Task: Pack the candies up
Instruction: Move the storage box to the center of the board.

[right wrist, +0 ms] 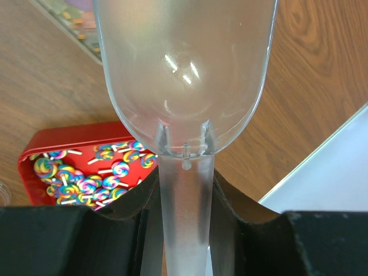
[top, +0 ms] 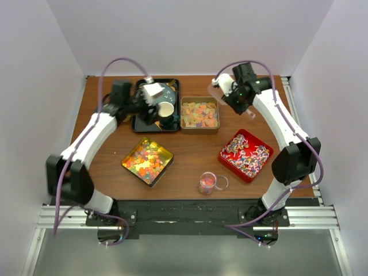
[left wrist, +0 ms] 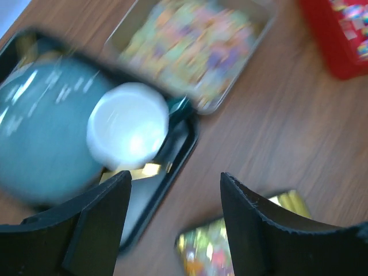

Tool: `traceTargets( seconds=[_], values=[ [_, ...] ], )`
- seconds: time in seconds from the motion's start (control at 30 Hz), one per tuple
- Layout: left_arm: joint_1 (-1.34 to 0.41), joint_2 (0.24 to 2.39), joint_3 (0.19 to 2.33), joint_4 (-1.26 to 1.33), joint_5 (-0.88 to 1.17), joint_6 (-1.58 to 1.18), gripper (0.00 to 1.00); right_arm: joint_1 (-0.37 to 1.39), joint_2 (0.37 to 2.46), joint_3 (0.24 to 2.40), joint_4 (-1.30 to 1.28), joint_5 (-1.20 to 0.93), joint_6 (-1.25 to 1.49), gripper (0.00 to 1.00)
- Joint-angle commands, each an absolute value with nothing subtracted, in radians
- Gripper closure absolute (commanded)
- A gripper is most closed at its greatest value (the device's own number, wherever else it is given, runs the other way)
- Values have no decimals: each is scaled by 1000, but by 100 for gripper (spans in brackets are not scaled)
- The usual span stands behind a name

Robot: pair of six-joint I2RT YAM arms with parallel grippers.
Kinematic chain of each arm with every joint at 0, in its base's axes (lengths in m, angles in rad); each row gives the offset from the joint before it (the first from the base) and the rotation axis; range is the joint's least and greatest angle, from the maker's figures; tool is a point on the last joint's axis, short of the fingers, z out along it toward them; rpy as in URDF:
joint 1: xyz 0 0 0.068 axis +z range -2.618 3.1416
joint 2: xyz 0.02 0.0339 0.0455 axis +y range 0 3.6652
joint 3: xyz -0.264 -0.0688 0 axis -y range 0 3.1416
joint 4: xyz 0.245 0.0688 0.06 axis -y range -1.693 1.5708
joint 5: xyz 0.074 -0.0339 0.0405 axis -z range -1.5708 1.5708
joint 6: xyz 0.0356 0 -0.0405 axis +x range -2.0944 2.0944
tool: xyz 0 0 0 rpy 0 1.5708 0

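The candies lie in three tins: bright cubes in a gold tin, pastel cubes in a silver tin, and striped swirl lollipops in a red tin. My left gripper hangs open and empty over the black tray's near-right edge, beside a dark green mug. At the back right, above the table, my right gripper is shut on the handle of a clear plastic scoop. The scoop's bowl is empty.
A round teal piece lies in the black tray behind the green mug. A small clear mug with some candies stands near the front edge, its handle to the right. White walls enclose the table on three sides.
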State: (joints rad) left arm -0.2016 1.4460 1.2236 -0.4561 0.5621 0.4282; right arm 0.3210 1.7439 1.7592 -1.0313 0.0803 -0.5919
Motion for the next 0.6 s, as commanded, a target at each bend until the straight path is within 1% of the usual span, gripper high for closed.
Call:
traceTargets(
  seconds=[0.0, 0.07, 0.13, 0.23, 0.33, 0.57],
  values=[
    [-380, 1649, 1401, -417, 733, 428, 32, 221, 1735, 1822, -1020, 34, -517, 100],
    [-446, 1754, 1463, -431, 712, 466, 32, 181, 1724, 1804, -1020, 20, -506, 100],
    [-474, 1860, 1557, -458, 701, 479, 32, 152, 1704, 1789, -1020, 15, -503, 100],
    [-511, 1975, 1632, -424, 658, 399, 32, 127, 1680, 1753, -1020, 12, -502, 100],
    [-541, 2031, 1657, -368, 629, 359, 33, 117, 1658, 1732, -1025, 14, -505, 100],
    [-603, 2132, 1703, -394, 539, 417, 33, 97, 1635, 1695, -1035, 6, -514, 100]
  ],
)
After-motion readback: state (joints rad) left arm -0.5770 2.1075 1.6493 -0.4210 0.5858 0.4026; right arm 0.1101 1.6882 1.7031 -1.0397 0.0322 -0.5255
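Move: The storage box, the steel one with the popsicle candies, lies about 10 cm ahead of the empty left hand, 22 cm to its right and 17 cm below. The mug on the tray is some 12 cm ahead and 5 cm right of that hand; the yellow candy box sits about 11 cm back and 3 cm left; the red lollipop box about 8 cm back and 44 cm right. From the right hand, the storage box lies some 15 cm left, level fore and aft, and 17 cm below. The storage box's near rim is what the left hand comes down towards: it sweeps about 20 cm right, sinking some 12 cm, most of the drop in the later part, turning about 20 degrees clockwise and tipping a little more downward, fingers staying open. Meanwhile the right hand, still gripping the clear scoop, swings about 8 cm right, away from the box, turning clockwise. ##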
